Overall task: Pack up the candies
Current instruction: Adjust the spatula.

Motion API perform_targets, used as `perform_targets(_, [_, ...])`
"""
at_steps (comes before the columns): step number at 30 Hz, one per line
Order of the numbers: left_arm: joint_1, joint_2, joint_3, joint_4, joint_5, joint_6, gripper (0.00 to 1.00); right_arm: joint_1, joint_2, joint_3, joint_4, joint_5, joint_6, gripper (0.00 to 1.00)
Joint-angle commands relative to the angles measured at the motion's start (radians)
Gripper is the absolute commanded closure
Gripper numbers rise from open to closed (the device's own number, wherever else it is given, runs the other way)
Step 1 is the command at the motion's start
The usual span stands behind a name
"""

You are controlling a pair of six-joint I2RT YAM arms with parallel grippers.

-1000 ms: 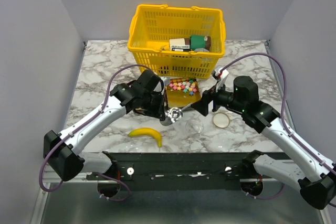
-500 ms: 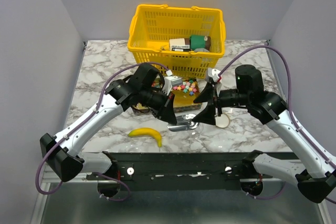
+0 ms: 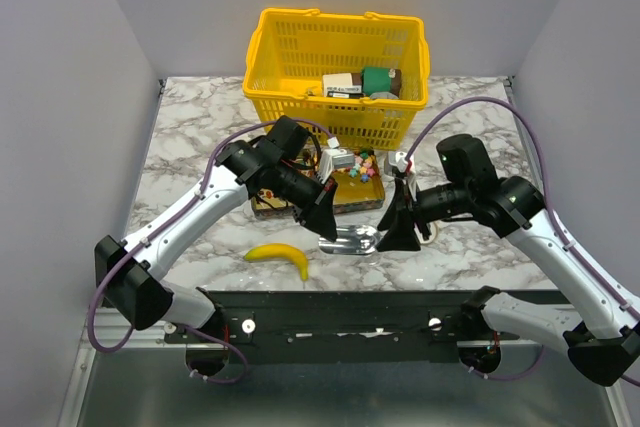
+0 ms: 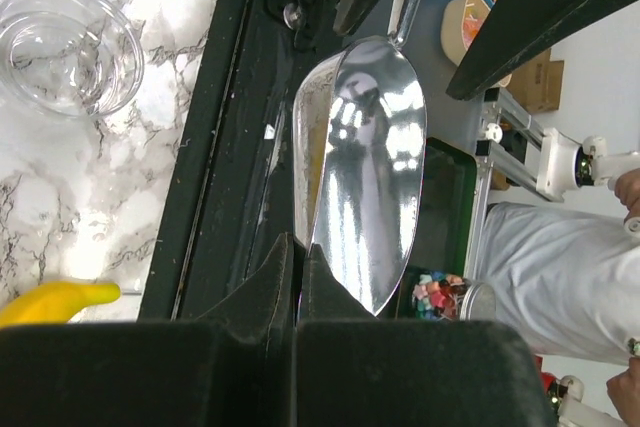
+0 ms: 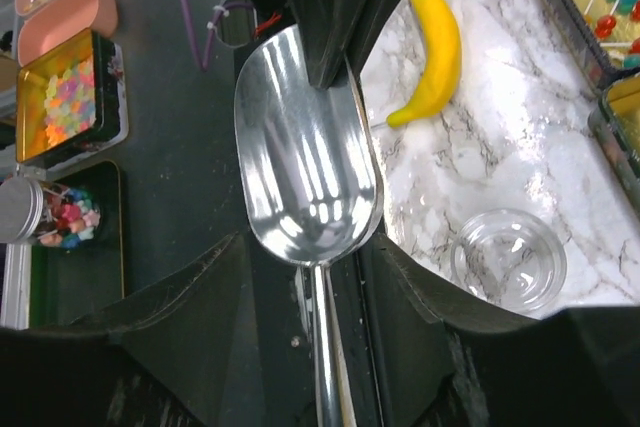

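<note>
The candies [image 3: 361,165] are tiny multicoloured sweets in a gold tray in front of the basket. A shiny metal scoop [image 3: 350,239] hangs level near the table's front edge. My left gripper [image 3: 324,221] is shut on the front lip of the scoop's bowl [image 4: 365,157], with its jaws pressed together at that edge [image 4: 298,252]. My right gripper [image 5: 315,245] straddles the scoop where the bowl [image 5: 305,172] meets the thin handle [image 5: 330,347]. Its fingers [image 5: 440,317] stand apart on either side, and the handle touches neither. The scoop is empty.
A yellow basket [image 3: 290,117] with boxes stands at the back. A banana [image 3: 281,255] lies at the front left. A clear glass bowl [image 5: 508,259] sits on the marble next to the scoop. A round lid [image 3: 428,235] lies behind my right gripper.
My left arm has raised the scoop a little. My right gripper has moved over the handle toward the front edge and its jaws have narrowed.
</note>
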Motion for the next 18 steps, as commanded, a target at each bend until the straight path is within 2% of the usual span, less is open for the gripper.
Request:
perform_targets(1, [0.017, 0.001, 0.035, -0.050, 0.088, 0.083, 1.00, 0.007, 0.001, 0.006, -0.093, 0.026, -0.027, 0.40])
perform_targets(7, [0.017, 0.007, 0.037, -0.058, 0.108, 0.080, 1.00, 0.018, 0.014, -0.009, -0.090, 0.072, -0.027, 0.42])
perform_targets(11, [0.015, 0.002, 0.032, -0.056, 0.115, 0.077, 1.00, 0.025, 0.018, -0.015, -0.070, 0.096, -0.021, 0.60])
perform_targets(18, [0.015, 0.010, 0.040, -0.038, 0.113, 0.066, 1.00, 0.038, 0.043, -0.026, -0.042, 0.076, 0.016, 0.75])
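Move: The spatula's handle lies almost at the open right fingers, its middle some 3 cm to their right and about 1 cm below. From that hand the glass bowl stands about 15 cm ahead, 2 cm left and 22 cm below; the banana lies about 12 cm ahead, 26 cm left and equally low. The left hand still grips the blade, with the handle's middle some 17 cm to its right, about level. The right hand sinks about 2 cm and partly closes its fingers around the handle; the left keeps holding the blade. ##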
